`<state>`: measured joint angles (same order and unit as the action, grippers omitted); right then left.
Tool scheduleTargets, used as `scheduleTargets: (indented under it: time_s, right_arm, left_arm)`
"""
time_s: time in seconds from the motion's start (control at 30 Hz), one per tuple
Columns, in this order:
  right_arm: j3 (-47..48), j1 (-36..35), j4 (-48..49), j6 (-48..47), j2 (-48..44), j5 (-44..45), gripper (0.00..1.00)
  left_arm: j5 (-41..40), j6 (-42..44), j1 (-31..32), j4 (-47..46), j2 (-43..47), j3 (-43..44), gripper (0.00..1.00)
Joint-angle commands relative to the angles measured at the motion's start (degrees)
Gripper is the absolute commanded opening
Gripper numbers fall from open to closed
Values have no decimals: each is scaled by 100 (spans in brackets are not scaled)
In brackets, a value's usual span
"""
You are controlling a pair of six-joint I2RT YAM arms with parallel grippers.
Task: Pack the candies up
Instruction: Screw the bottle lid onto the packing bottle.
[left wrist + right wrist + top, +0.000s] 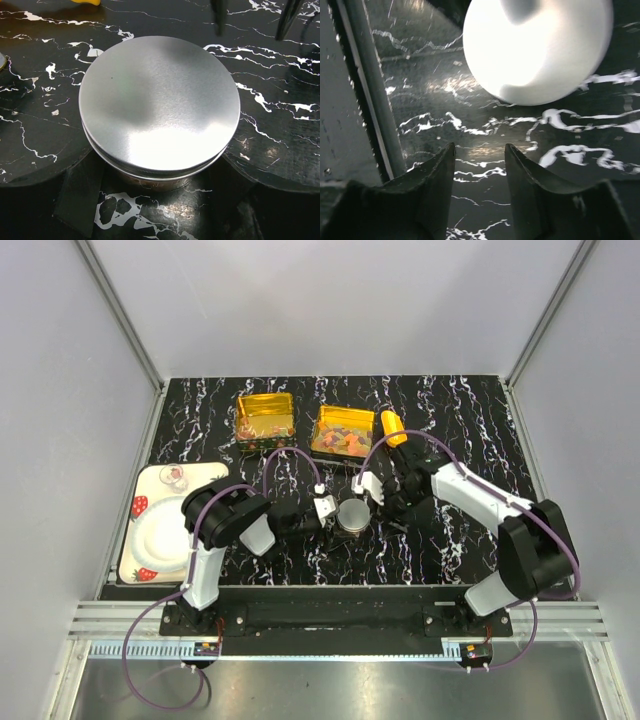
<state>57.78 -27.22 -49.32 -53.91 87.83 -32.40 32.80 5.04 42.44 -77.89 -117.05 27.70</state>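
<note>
Candies, small and multicoloured, fill the right gold tin; a few lie in the left gold tin. A round silver tin with its lid on stands at the table's middle. In the left wrist view the tin fills the middle of the frame. My left gripper has its dark fingers pressed against both sides of the tin's body. My right gripper is open and empty, just right of and behind the tin, above bare table.
A yellow-orange scoop lies beside the right gold tin. A white plate with strawberry prints sits at the left, with a small glass thing on its far corner. A blurred white rounded part is close ahead of the right fingers.
</note>
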Motion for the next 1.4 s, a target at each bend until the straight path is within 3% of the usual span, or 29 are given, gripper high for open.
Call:
scheduleTargets:
  time_s: [0.0, 0.17, 0.27, 0.5, 0.83, 1.2, 1.37]
  right_arm:
    - [480, -29, 615, 468, -582, 199, 53]
    - [471, -64, 1749, 1092, -706, 226, 68]
    - [419, -283, 2250, 1409, -523, 418, 72]
    - [111, -828, 3138, 1629, -21, 1305, 74]
    - [-127, -855, 2911, 1172, 270, 1535, 69]
    - [989, -644, 1725, 1339, 638, -466, 74]
    - [1288, -337, 1461, 1181, 999, -978, 74]
  left_arm:
    - [-265, 296, -33, -1686, 86, -46, 42]
    - [-265, 287, -25, -1686, 78, -46, 42]
    - [-265, 287, -25, -1686, 60, -46, 42]
    - [-265, 296, -25, -1686, 51, -37, 42]
    - [-256, 305, -16, -1686, 69, -37, 42]
    - [-239, 322, -25, -1686, 69, -46, 41]
    - [-230, 322, -16, -1686, 86, -46, 41]
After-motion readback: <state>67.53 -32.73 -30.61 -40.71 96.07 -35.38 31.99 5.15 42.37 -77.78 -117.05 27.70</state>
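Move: The right hand hangs free of the lid, which sits on the bottle about 10 cm to its left and 4 cm farther out, roughly level with the fingertips. About 20 cm ahead of this hand lies the yellow scoop, with the candy box some 24 cm ahead and 13 cm to the left, both roughly 5 to 7 cm lower. The left hand already grips the bottle; from its hand point the lid is about 3 cm up and 2 cm to the right. The right hand lifts about 6 cm while reaching forward, its fingers opening from half to about three-quarters and their tips swinging outward some 20 degrees, then travels left and sinks about 4 cm towards the lid. It eases a further centimetre forward, then draws back about 2 cm and on to the left, undoing much of the tilt and ending still open with one finger over the lid's middle and the other beyond its forward right side, while the left hand keeps its hold on the bottle. ##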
